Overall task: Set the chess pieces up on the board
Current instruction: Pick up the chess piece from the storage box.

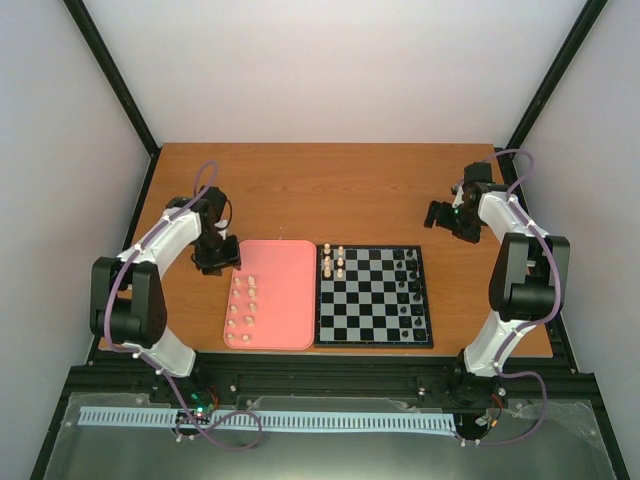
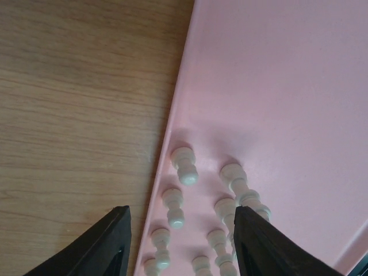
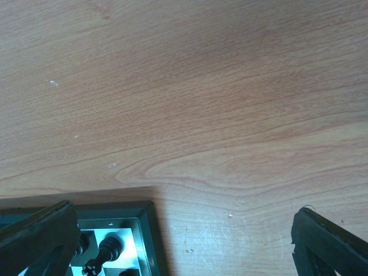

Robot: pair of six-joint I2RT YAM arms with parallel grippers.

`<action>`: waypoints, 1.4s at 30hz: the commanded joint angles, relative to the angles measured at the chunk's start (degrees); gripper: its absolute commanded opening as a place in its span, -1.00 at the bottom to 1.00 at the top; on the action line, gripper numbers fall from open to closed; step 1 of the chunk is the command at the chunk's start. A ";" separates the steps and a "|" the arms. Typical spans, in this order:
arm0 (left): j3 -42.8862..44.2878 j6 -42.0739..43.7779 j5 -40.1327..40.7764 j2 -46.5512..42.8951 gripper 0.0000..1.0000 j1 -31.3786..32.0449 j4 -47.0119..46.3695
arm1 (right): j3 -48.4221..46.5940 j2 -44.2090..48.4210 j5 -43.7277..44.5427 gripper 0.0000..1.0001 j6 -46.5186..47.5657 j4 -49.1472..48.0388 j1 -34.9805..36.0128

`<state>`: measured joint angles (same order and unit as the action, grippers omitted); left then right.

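The chequered board (image 1: 375, 297) lies at the table's front middle, with a few cream-white pieces (image 1: 334, 262) on its far left squares and black pieces (image 1: 410, 285) along its right side. Several more cream-white chess pieces (image 1: 241, 305) stand in two rows on the pink tray (image 1: 285, 290); they also show in the left wrist view (image 2: 185, 165). My left gripper (image 1: 214, 262) is open and empty above the tray's far left edge (image 2: 179, 230). My right gripper (image 1: 447, 217) is open and empty over bare table beyond the board's far right corner (image 3: 146, 230).
The salmon-pink tray lies directly left of the board, touching it. A black frame runs along the table's sides and near edge. Bare wooden tabletop (image 1: 330, 190) stretches behind the tray and board.
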<state>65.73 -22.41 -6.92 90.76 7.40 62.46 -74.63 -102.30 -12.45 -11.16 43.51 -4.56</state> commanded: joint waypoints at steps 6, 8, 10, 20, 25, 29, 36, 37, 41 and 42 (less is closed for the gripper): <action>-1.87 -0.21 -3.13 3.19 -0.25 0.07 -4.34 | -1.64 -0.79 0.93 1.00 0.86 0.17 0.45; -2.01 -0.16 -3.40 3.74 -0.35 0.07 -4.73 | -1.82 -0.90 1.09 1.00 0.92 0.33 0.44; -2.01 0.03 -3.54 4.43 -0.35 0.07 -4.80 | -2.00 -1.03 1.11 1.00 0.91 0.42 0.47; -2.71 0.69 -3.36 7.16 -0.31 0.08 -5.55 | -1.97 -1.41 1.09 1.00 0.96 0.35 0.43; -2.63 0.88 -3.61 8.43 -0.44 0.07 -5.75 | -2.10 -1.52 0.97 1.00 0.96 0.35 0.45; -2.59 0.86 -3.57 8.52 -0.41 0.07 -5.82 | -2.10 -1.54 0.97 1.00 0.95 0.35 0.48; -2.45 0.77 -3.86 7.96 -0.51 0.16 -5.10 | -2.02 -1.46 0.86 1.00 0.87 0.26 0.44; -2.39 0.74 -3.76 7.72 -0.51 0.16 -4.91 | -2.01 -1.48 0.85 1.00 0.87 0.26 0.43; -1.72 0.74 -3.60 6.99 -0.51 0.36 -4.03 | -1.95 -1.50 0.74 1.00 0.78 0.10 0.47; -1.63 0.61 -3.64 6.79 -0.51 0.45 -3.89 | -1.93 -1.50 0.65 1.00 0.79 0.11 0.43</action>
<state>62.94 -22.13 -10.33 99.04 7.53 57.67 -75.50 -103.28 -12.25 -10.72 43.92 -4.45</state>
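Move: The chess piece aimed for, the farthest-out one in the tray's left row, is some 6 cm below the left hand, about 1 cm back and 1 cm right. The next piece in that row stands about 3 cm nearer the base; a taller piece stands some 4 cm to the aimed piece's right and 1 cm nearer. From the right hand, the aimed piece is roughly 54 cm left, 13 cm back and 6 cm below. The left hand sinks about 5 cm, fingers narrowing to straddle the head of the left row's farthest-out piece. ##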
